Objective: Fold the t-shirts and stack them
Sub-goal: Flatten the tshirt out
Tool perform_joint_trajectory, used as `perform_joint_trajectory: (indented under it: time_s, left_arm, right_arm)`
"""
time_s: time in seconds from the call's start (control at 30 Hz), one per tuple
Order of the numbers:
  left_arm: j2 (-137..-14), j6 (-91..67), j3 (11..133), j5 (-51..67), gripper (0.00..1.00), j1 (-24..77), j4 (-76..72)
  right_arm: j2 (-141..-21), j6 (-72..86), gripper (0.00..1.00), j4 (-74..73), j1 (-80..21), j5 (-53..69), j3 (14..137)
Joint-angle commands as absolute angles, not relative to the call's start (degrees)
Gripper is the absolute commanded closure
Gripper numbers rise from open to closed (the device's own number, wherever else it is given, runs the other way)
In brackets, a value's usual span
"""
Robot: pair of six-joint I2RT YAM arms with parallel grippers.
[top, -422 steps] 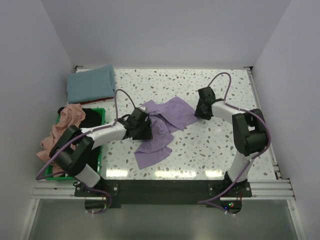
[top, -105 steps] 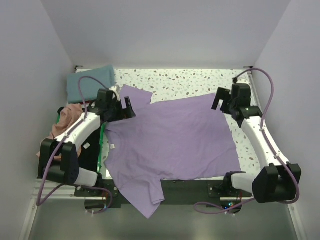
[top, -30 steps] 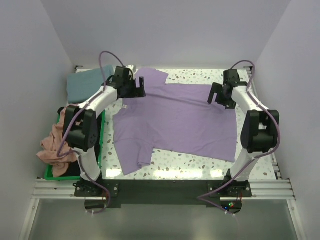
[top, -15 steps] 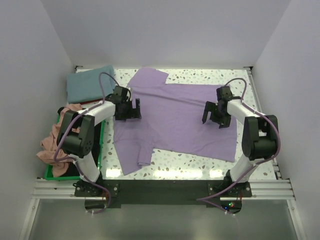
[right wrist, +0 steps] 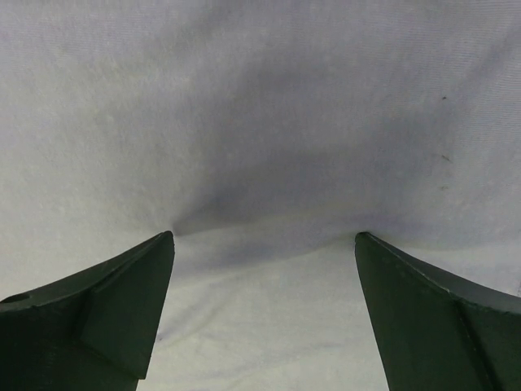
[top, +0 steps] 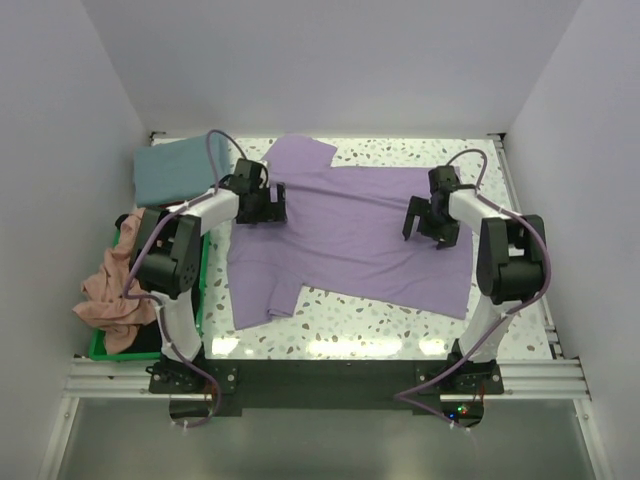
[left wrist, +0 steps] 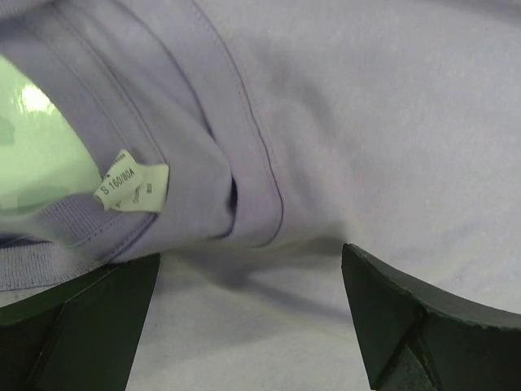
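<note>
The lavender t-shirt (top: 350, 240) lies spread flat on the table, collar toward the left. My left gripper (top: 270, 208) hovers open just over its collar end; in the left wrist view the collar's white label (left wrist: 134, 186) shows ahead of the left gripper (left wrist: 252, 326), with nothing between the fingers. My right gripper (top: 424, 232) stands open over the shirt's right part, and the right wrist view has the right gripper (right wrist: 264, 318) resting on bare lavender cloth (right wrist: 269, 122). A folded teal t-shirt (top: 180, 170) lies at the far left. A salmon pink t-shirt (top: 112, 285) hangs over the bin.
A green plastic bin (top: 202, 285) stands at the left table edge under the left arm. White walls close in the table on three sides. Speckled tabletop (top: 380, 320) shows along the near edge, in front of the lavender shirt.
Both open grippers came from the shirt's far edge toward its middle, then edged back a little. The shirt's near-left sleeve shifted slightly; the rest lies as before.
</note>
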State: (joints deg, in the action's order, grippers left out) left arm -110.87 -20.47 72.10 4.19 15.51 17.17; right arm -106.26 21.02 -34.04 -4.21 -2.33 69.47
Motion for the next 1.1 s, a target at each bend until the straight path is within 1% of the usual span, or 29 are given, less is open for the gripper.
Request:
perform_joint_trajectory:
  time_s: [0.0, 0.13, 0.5, 0.53, 0.63, 0.77, 0.87, 0.9, 0.97, 1.0, 1.07]
  left_arm:
    - [-116.62, -18.55, 73.3, 4.22, 0.0, 15.12, 18.19]
    - [-119.09, -17.76, 76.72, 4.48, 0.0, 15.12, 18.54]
    - [-127.7, -14.42, 91.75, 8.52, 0.0, 15.91, 18.54]
    - [-127.79, -14.15, 93.24, 8.7, 0.0, 16.26, 18.54]
    - [-126.83, -13.36, 95.18, 7.92, 0.0, 17.4, 18.9]
    - [-121.3, -12.83, 95.45, 4.67, 0.0, 18.89, 19.07]
    - [-113.49, -14.41, 92.91, 0.8, 0.0, 19.34, 19.51]
    - [-108.68, -15.63, 91.51, -1.73, 0.0, 19.34, 19.6]
    - [-103.91, -17.04, 86.33, -4.21, 0.0, 19.34, 19.86]
    - [-99.54, -18.36, 84.22, -6.13, 0.0, 19.34, 20.73]
    - [-95.64, -19.33, 77.63, -7.55, 0.0, 19.42, 22.32]
  right_arm:
    - [-108.98, 22.05, 0.04, -33.75, -3.52, -4.92, 71.28]
    - [-110.83, 22.67, 0.04, -34.19, -2.64, -5.8, 72.68]
    - [-115.31, 22.33, 0.03, -37.35, -0.26, -6.5, 80.77]
    - [-115.57, 22.15, 0.04, -37.61, 1.65, -6.33, 81.73]
    - [-115.23, 21.27, 0.04, -38.23, 1.93, -5.36, 83.4]
    - [-111.9, 21.0, 0.04, -38.23, 1.85, -2.73, 84.2]
    - [-107.78, 21.36, 0.04, -38.5, 1.85, -1.67, 83.85]
    - [-106.71, 21.36, 0.04, -38.84, 1.93, -1.32, 83.59]
    - [-104.25, 21.53, 0.04, -39.02, 1.85, -1.06, 82.18]
    - [-101.98, 21.62, 0.04, -39.02, 1.93, -0.79, 81.48]
    - [-99.85, 21.71, 0.04, -39.02, 1.85, -0.09, 79.02]
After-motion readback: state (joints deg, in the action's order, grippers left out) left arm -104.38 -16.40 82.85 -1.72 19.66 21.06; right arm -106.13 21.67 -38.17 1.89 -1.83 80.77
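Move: The purple t-shirt lies spread right under both wide-open grippers. Its middle is some 20 cm to the left hand's right and 6 cm back, about 1 cm below. The tagged collar is about 4 cm ahead and 4 cm left of the left hand, the folded teal stack roughly 9 cm ahead and 20 cm left. For the right hand, the shirt's middle is around 20 cm left and 2 cm back, its near right corner about 21 cm back and 9 cm right. Forward and somewhat to the right, both hands go on sliding the purple shirt over the table under their open fingertips, turning slightly clockwise: the left goes about 9 cm, the right about 5 cm with nearly as much rightward. Then both come up off the cloth, the left rising some 10 cm while drawing back about 5 cm, the right lifting nearly straight up. ##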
